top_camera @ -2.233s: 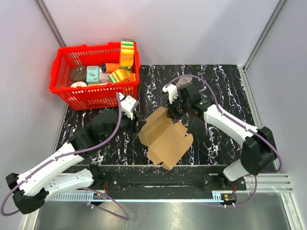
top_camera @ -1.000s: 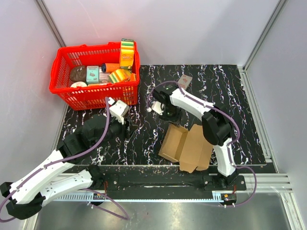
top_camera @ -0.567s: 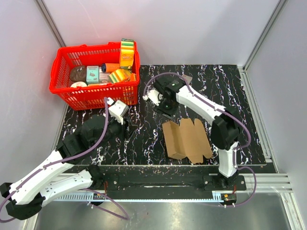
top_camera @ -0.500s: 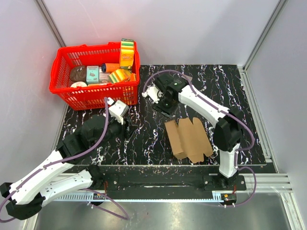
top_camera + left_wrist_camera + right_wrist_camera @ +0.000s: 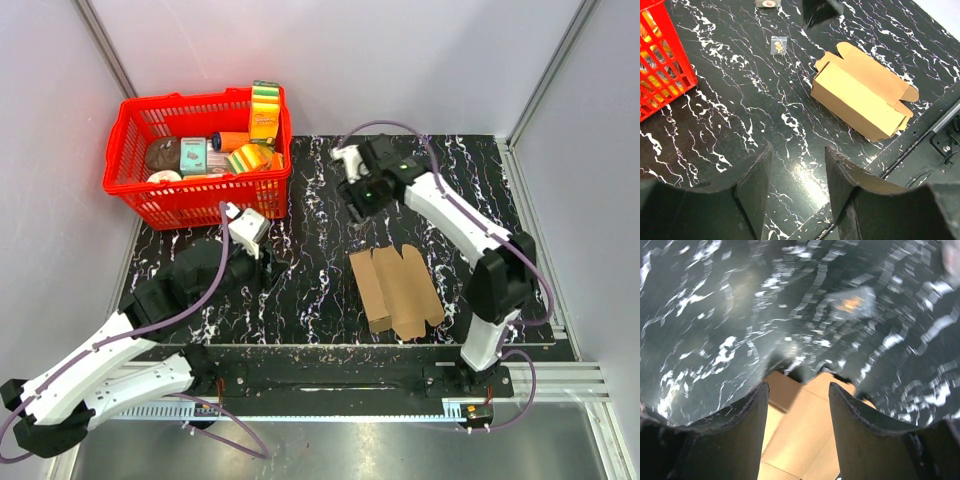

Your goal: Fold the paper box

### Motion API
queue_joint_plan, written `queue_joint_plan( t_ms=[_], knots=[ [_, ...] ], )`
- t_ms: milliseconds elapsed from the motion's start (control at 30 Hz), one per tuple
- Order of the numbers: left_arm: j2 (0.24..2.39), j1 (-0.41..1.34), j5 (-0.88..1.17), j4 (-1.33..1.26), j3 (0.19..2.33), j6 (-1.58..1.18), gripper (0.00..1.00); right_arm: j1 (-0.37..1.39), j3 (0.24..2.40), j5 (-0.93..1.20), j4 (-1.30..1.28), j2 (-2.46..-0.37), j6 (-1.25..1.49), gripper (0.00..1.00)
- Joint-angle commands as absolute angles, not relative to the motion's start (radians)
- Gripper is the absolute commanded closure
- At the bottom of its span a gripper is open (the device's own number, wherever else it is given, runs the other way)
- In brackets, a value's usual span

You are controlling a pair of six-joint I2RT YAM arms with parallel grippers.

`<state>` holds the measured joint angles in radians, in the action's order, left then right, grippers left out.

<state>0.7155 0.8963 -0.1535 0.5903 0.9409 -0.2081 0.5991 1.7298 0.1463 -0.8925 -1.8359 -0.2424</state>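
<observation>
The paper box (image 5: 395, 290) lies in its box shape, lid open, on the black marbled table, near the front edge right of centre; in the left wrist view the paper box (image 5: 860, 97) shows its flaps at both ends. My right gripper (image 5: 360, 205) hovers open just beyond its far end, and in the blurred right wrist view the paper box (image 5: 800, 427) shows below the open right gripper (image 5: 797, 405), untouched. My left gripper (image 5: 265, 265) stands open to the box's left, and in its own view the left gripper (image 5: 796, 175) has only table between its fingers.
A red basket (image 5: 190, 205) full of groceries stands at the back left, its wall (image 5: 660, 65) close to my left gripper. A small clear bag (image 5: 779, 45) lies on the table beyond the box, also seen as a bag (image 5: 852, 302) ahead of my right gripper.
The right gripper opened and let the box go, then drew back and to the right. The box kept its raised shape, with its lid open. The left arm stayed still.
</observation>
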Motion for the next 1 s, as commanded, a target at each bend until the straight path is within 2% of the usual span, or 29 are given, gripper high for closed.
queue_joint_plan(
  t_ms=[0,100,367,567,600,733,967],
  knots=[
    [0.726,0.900,-0.140,0.548,0.930,-0.229,0.50,0.486,1.600,-0.032,-0.752,-1.671,0.136,0.43],
    [0.747,0.900,-0.104,0.503,0.890,-0.241,0.50,0.465,1.496,-0.078,-0.799,-1.612,0.340,0.43],
    [0.836,0.900,0.093,0.221,0.735,-0.322,0.56,0.462,1.110,-0.002,-0.752,-1.425,0.528,0.48],
    [1.036,0.917,0.129,0.127,0.796,-0.321,0.63,0.462,0.916,0.161,-0.603,-1.332,0.577,0.67],
    [1.060,0.922,0.126,0.115,0.799,-0.321,0.64,0.462,0.908,0.172,-0.594,-1.333,0.584,0.72],
    [1.169,0.933,0.101,0.089,0.787,-0.336,0.71,0.462,0.891,0.235,-0.557,-1.351,0.572,0.80],
    [1.304,0.945,0.087,-0.049,0.678,-0.397,0.84,0.460,0.877,0.304,-0.496,-1.344,0.574,0.86]
  ],
)
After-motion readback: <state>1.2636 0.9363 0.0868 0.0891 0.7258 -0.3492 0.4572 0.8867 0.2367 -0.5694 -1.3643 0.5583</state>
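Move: From the right hand, the paper box's folded-up side lies about 14 cm back, 4 cm right and 14 cm below. The box's flat panel spreads beside it, some 14 cm back and 12 cm right of this hand, while the small bag lies nearly beneath it, about 2 cm ahead and 17 cm down. From the left hand, the same folded side is roughly 21 cm right, 2 cm ahead and 24 cm below. Swing the right gripper rightward while turning it nearly 50 degrees clockwise, then draw it back and down over the flat panel beside the folded side, closing its fingers most of the way and easing left at the end. Meanwhile lower the open left gripper about 16 cm and bring it 11 cm right towards the box, tipping it down and narrowing its fingers. ##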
